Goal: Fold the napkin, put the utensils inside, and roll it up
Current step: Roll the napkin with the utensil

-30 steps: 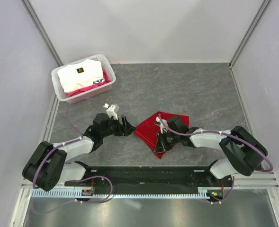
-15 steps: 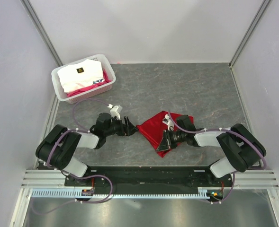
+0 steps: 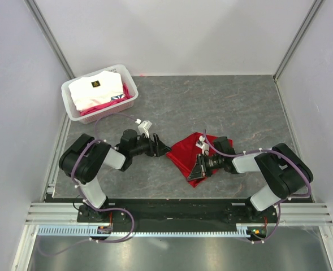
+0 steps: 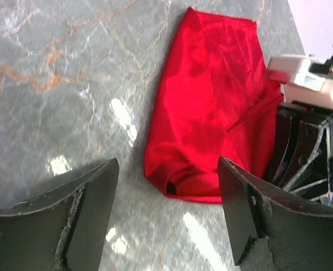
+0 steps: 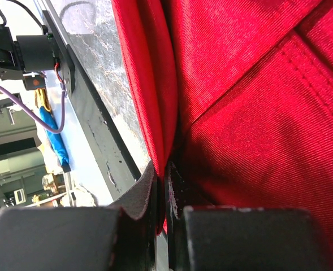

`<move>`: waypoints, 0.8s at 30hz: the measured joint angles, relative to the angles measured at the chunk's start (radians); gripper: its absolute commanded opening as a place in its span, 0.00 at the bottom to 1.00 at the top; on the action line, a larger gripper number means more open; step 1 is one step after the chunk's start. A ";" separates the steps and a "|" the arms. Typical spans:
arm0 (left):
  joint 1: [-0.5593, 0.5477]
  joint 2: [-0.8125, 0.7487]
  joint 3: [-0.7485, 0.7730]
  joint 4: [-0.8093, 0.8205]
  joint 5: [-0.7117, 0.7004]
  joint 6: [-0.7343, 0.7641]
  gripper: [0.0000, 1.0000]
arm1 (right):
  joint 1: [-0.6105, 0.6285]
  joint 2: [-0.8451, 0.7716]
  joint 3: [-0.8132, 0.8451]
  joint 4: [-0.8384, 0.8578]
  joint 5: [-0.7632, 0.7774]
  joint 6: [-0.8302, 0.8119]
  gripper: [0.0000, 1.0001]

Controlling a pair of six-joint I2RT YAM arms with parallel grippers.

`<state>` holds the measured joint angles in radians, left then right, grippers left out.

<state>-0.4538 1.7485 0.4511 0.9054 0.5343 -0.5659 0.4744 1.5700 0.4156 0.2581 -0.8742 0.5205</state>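
Note:
The red napkin (image 3: 187, 153) lies bunched and folded on the grey table, between the two arms. In the left wrist view the napkin (image 4: 211, 96) is a long red bundle with a small dark opening at its near end. My left gripper (image 3: 163, 149) is open just left of the napkin's left tip, and its fingers (image 4: 90, 212) hold nothing. My right gripper (image 3: 199, 168) is shut on a fold of the napkin (image 5: 239, 130) at its near left edge, by the near corner; the cloth runs between the pinched fingertips (image 5: 149, 189). The utensils are hidden.
A white plastic bin (image 3: 67, 103) holding white and pink fabric stands at the back left. The black base rail (image 3: 172, 208) runs along the near edge. Pale walls close in the table on the left, back and right.
My left arm has reached right, bringing its open gripper up to the napkin's left tip. The right gripper stayed shut on the cloth and drew it slightly to the right.

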 measured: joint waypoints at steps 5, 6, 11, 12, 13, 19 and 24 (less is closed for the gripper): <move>-0.013 0.046 0.022 0.048 0.002 -0.004 0.75 | -0.001 0.006 0.000 0.010 -0.007 0.000 0.00; -0.017 0.055 0.024 0.059 0.002 -0.005 0.75 | -0.001 0.007 0.000 0.013 -0.008 0.000 0.00; -0.040 0.085 0.037 0.089 0.001 -0.011 0.61 | -0.002 0.010 -0.001 0.019 -0.011 0.000 0.00; -0.047 0.091 0.042 0.092 0.001 -0.013 0.59 | -0.003 0.010 -0.001 0.019 -0.011 0.000 0.00; -0.052 0.097 0.046 0.090 0.000 -0.016 0.55 | -0.004 0.010 -0.001 0.019 -0.011 0.000 0.00; -0.063 0.112 0.063 0.030 -0.013 -0.029 0.17 | -0.006 0.010 -0.003 0.019 -0.011 0.000 0.00; -0.065 0.104 0.079 -0.033 -0.016 -0.032 0.02 | -0.006 0.010 0.002 0.006 -0.004 -0.006 0.00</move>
<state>-0.5190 1.8526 0.5297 0.8726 0.5179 -0.5983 0.4679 1.5795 0.4171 0.2646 -0.8780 0.5144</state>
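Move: The napkin's left corner lies about 3 cm to the right of the left hand's open fingers and some 2 cm lower. From the left hand, the napkin's far corner is roughly 11 cm right and 6 cm ahead, its near end about 12 cm right and 14 cm back. The right hand already grips that near end; for it the left corner is some 11 cm ahead and 10 cm left. Left hand eases 2.5 cm right, sinks 2 cm and pinches the napkin's left corner; right keeps hold. ##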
